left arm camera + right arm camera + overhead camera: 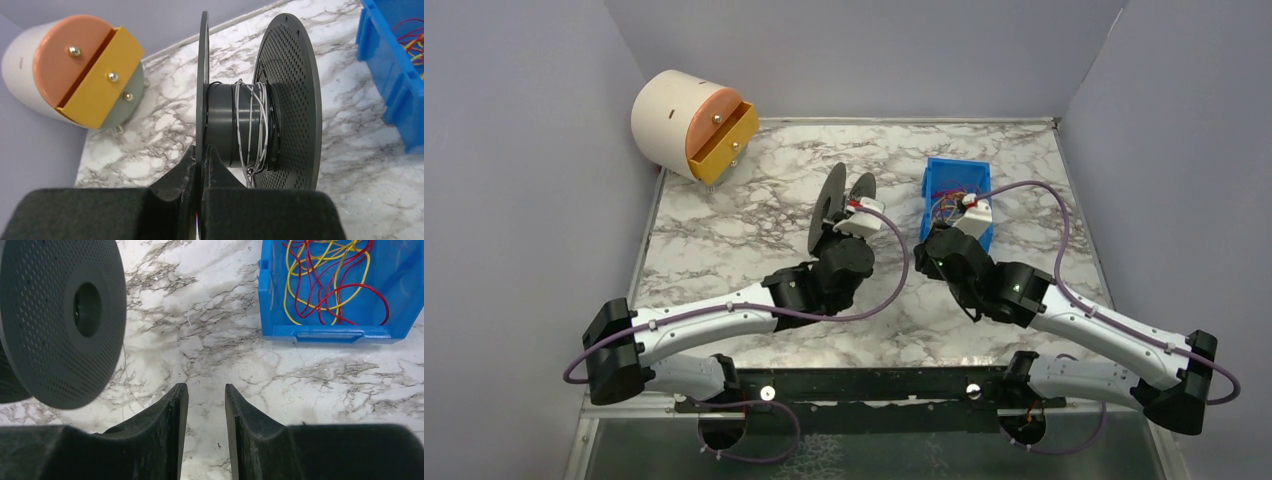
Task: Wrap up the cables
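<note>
A black double-disc spool (pixel 287 100) hangs on edge from my left gripper above the marble table (pixel 724 230). Thin pale and black cables (pixel 252 130) are wound loosely round its hub. My left gripper (pixel 202 150) is shut on the rim of the spool's left disc (pixel 202 75). Red and yellow cables (pixel 330 280) lie tangled in a blue bin (pixel 325 333). My right gripper (pixel 206 390) is open over bare marble, nothing between its fingers, with the spool (pixel 60 315) to its left and the bin ahead to the right.
A cream cylinder with an orange face and a yellow drawer (pixel 689 125) lies at the back left corner. Grey walls close in the table on three sides. The blue bin (pixel 957 200) stands right of the spool (pixel 839 205).
</note>
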`<state>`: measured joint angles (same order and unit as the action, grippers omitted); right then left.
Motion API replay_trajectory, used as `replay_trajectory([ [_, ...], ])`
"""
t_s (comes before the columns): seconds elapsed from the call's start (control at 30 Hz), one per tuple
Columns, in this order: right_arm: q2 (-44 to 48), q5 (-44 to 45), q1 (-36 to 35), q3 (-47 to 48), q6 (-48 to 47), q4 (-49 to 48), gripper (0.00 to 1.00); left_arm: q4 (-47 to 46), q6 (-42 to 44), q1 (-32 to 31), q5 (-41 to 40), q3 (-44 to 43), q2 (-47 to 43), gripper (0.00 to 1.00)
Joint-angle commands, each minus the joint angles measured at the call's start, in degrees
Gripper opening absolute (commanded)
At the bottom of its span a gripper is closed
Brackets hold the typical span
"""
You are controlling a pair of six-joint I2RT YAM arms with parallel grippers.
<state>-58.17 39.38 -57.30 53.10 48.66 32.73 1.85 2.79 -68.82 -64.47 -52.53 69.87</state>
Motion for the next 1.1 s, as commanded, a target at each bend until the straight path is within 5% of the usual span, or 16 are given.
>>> replay_trajectory([
  [0.0, 1.8, 1.0, -0.2, -1.4, -3.5, -2.1, 0.38, -4.2, 12.2, 3.8, 1.5, -6.2, 2.4, 0.0],
  [0.53, 5.0, -1.4, 0.7, -11.3, -7.7, -6.6, 0.38, -1.7, 29.9, 13.4, -2.1, -15.7, 18.0, 0.0],
  [1.07, 5.9, -8.9, 0.9, -17.4, -4.4, -10.3, 0.39, 3.9, 26.4, 15.8, -0.1, -26.0, 37.1, 0.0],
])
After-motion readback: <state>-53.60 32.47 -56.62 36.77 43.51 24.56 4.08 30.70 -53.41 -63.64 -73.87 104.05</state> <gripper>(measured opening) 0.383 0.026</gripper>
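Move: My left hand already grips the reel by its left flange; the reel's middle is about 7 cm ahead and 4 cm right of that hand, level with it. The bare table I carry it over is some 17 cm ahead and 23 cm below. From the left hand, the blue box sits about 14 cm ahead and 27 cm right, 23 cm down. My empty right hand has the reel about 9 cm ahead, 15 cm left and 4 cm higher. Keeping the flange pinched, I carry the reel forward about 12 cm with my left hand, rising slightly at first and then sinking to finish some 6 cm lower, while I roll that wrist about 40 degrees, left side up, and dip the fingers a little. My right hand, still empty, sinks about 8 cm and draws back slightly, away from the blue box. ##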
